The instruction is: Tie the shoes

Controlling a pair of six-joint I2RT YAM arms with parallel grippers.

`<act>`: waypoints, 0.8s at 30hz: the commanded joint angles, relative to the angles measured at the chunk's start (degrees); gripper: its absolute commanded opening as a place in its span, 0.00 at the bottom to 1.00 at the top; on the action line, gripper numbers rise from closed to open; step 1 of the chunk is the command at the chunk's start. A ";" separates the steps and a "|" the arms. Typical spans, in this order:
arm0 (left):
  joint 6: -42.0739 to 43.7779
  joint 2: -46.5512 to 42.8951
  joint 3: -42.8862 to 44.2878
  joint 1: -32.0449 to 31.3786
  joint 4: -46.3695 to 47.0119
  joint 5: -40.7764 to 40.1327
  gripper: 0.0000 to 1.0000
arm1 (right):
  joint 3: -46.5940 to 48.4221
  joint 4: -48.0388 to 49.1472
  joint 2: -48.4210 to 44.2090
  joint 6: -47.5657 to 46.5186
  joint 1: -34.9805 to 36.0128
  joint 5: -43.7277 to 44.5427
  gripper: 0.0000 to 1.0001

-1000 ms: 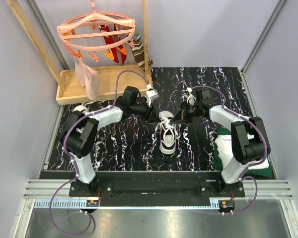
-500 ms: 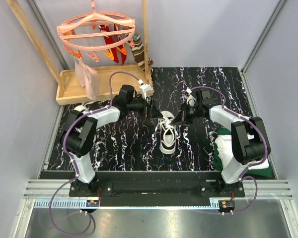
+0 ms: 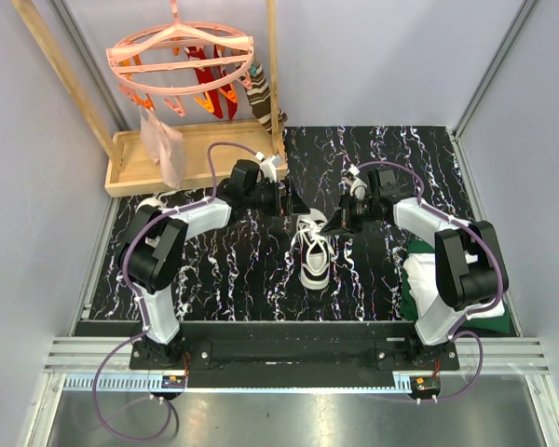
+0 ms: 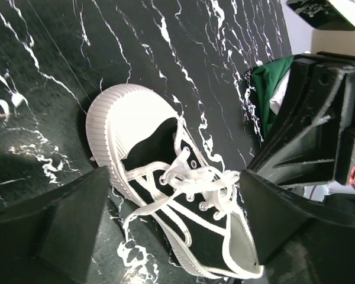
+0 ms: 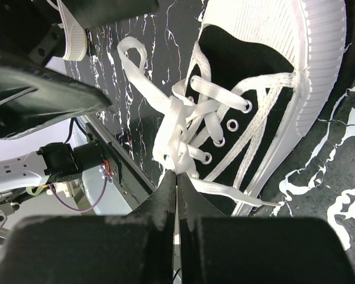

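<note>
One black canvas shoe (image 3: 315, 256) with a white toe cap lies mid-table, toe toward the far edge. In the left wrist view the shoe (image 4: 165, 195) lies below and between the spread fingers, its white laces (image 4: 195, 177) bunched over the eyelets. My left gripper (image 3: 293, 205) hovers open just left of the toe end, nothing in it (image 4: 174, 174). My right gripper (image 3: 335, 223) is at the shoe's right side, shut (image 5: 176, 173) on a white lace (image 5: 168, 145) drawn out of the knot area. A second shoe shows at the table's left.
A wooden tray (image 3: 168, 154) stands at the back left under a pink clip hanger (image 3: 182, 51), with a striped sock (image 3: 261, 93) hanging. A folded white-and-green cloth (image 3: 429, 279) lies by the right arm's base. Grey walls close in both sides.
My left gripper has opened wide and drawn back a little from the shoe's left side. The right gripper has kept its hold on the lace; the shoe has hardly shifted.
</note>
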 commanded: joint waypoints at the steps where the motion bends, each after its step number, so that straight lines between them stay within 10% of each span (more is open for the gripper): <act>1: -3.78 1.27 1.92 -0.71 2.67 -0.80 0.87 | 1.15 -0.67 -3.04 -1.64 -0.33 -0.76 0.00; 14: -8.36 3.12 1.83 -2.73 5.74 0.35 0.67 | 1.24 -1.37 -3.30 -1.91 -0.33 -0.93 0.00; 24: -10.73 2.33 -0.81 -2.11 9.88 2.54 0.09 | 0.54 -2.69 -4.88 -2.87 -0.33 -0.15 0.00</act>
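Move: The lace loop the open left fingers are going for sticks out of the knot, about 3 cm to the left hand's right, 1 cm back and 1 cm lower. The knot lies some 4 cm back and 5 cm right of that hand, about 2 cm down; the shoe's white toe cap is roughly 2 cm ahead, 4 cm right and 5 cm below. From the right hand, which holds lace beside the knot, the loop is about 4 cm ahead and 3 cm left. To the right and slightly back, the left hand eases about 3 cm in over the shoe towards the lace loop, dipping some 1.5 cm and then rising again, with only a slight tilt. Its wide-open fingers come nearly shut around the loop, mostly as it rises. The right hand stays almost in place, fingers shut on the lace by the knot. ##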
